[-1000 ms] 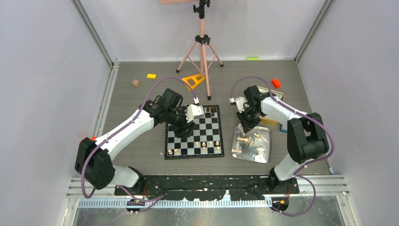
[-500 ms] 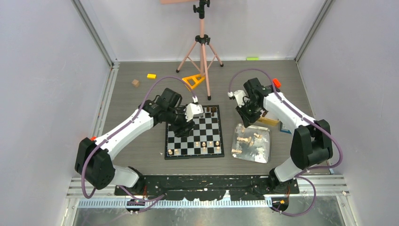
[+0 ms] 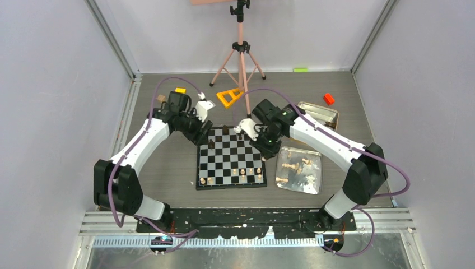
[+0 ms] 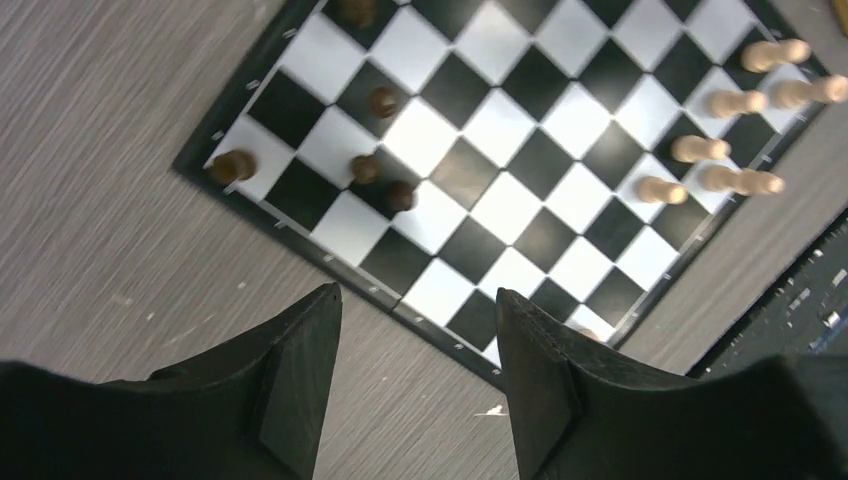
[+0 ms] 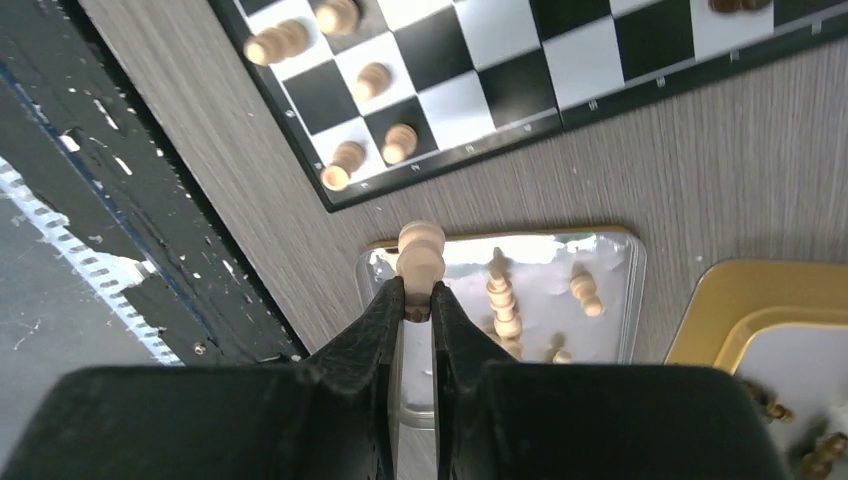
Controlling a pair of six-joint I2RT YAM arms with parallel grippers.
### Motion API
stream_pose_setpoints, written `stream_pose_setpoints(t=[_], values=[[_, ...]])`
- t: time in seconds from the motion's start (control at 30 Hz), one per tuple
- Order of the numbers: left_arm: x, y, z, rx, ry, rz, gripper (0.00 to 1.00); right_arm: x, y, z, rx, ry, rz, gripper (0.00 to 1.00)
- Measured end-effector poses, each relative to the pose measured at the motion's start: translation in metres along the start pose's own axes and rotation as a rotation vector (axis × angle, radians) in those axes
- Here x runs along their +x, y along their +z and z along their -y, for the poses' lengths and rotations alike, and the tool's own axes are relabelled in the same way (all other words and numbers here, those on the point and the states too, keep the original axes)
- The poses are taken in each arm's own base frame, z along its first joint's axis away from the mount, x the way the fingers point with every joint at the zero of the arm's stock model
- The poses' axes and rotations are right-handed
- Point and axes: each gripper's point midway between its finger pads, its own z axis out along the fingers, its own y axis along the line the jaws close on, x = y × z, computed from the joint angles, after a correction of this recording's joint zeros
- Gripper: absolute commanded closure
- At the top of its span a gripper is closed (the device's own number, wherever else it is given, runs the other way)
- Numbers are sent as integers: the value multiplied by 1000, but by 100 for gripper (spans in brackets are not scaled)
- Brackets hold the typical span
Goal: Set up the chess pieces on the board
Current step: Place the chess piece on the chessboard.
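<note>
The board lies in the middle of the table. A few dark chess pieces stand near its far-left corner, and several light ones line its near rows. My left gripper hangs open and holds nothing over the table just off the board's far-left corner; its fingers frame bare table beside the board. My right gripper is over the board's right edge, shut on a light tan piece. Its jaws pinch the piece near its top.
A silver tray with several loose light pieces sits right of the board, and a gold-rimmed tin lies beyond it. A tripod, an orange triangle and small red, yellow and wooden blocks stand at the back.
My left arm has drawn back from above the board to its far-left corner. My right arm has swung left from the tray and tin to the board's right edge, carrying the light piece.
</note>
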Motion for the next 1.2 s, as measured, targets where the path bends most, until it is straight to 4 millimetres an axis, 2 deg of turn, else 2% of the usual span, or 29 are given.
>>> stream_pose_setpoints(t=[0.1, 0.2, 0.37, 0.5, 0.8, 1.2], values=[[6, -2, -24, -59, -84, -17, 40, -19, 3, -18, -23, -78, 6, 96], [12, -9, -42, -102, -164, -16, 39, -29, 12, -30, -46, -125, -12, 96], [15, -24, -67, -170, -281, 13, 39, -31, 34, -48, -88, -177, -75, 96], [17, -33, -78, -198, -340, 30, 38, -29, 49, -60, -111, -209, -123, 95], [20, -37, -83, -198, -392, 47, 39, -27, 64, -75, -101, -275, -167, 95], [16, -38, -78, -174, -388, 64, 39, -18, 84, -69, -54, -288, -209, 95]])
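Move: The pale chess piece already in the right hand's closed fingers is meant for the empty back-row square about 5 cm back, 7 cm left and 12 cm below that hand. A back-row piece stands on each side of the square, some 4 cm to its left and 4 cm to its right, and a pawn about 4 cm ahead of it. The metal tray lies roughly 15 cm to the hand's right and 1 cm back. From the left hand the square is about 12 cm back and 20 cm right, also far below. The pale piece stays pinched in the right hand, which first swings left at nearly level height, then sinks about 7 cm as it comes back towards the back-row gap, ending 7 cm farther left. The hand turns some 15 degrees counter-clockwise, its fingers tipping nearer to upright. The empty left hand, fingers still open, clears off the board's left side, about 8 cm left and 4 cm forward. ##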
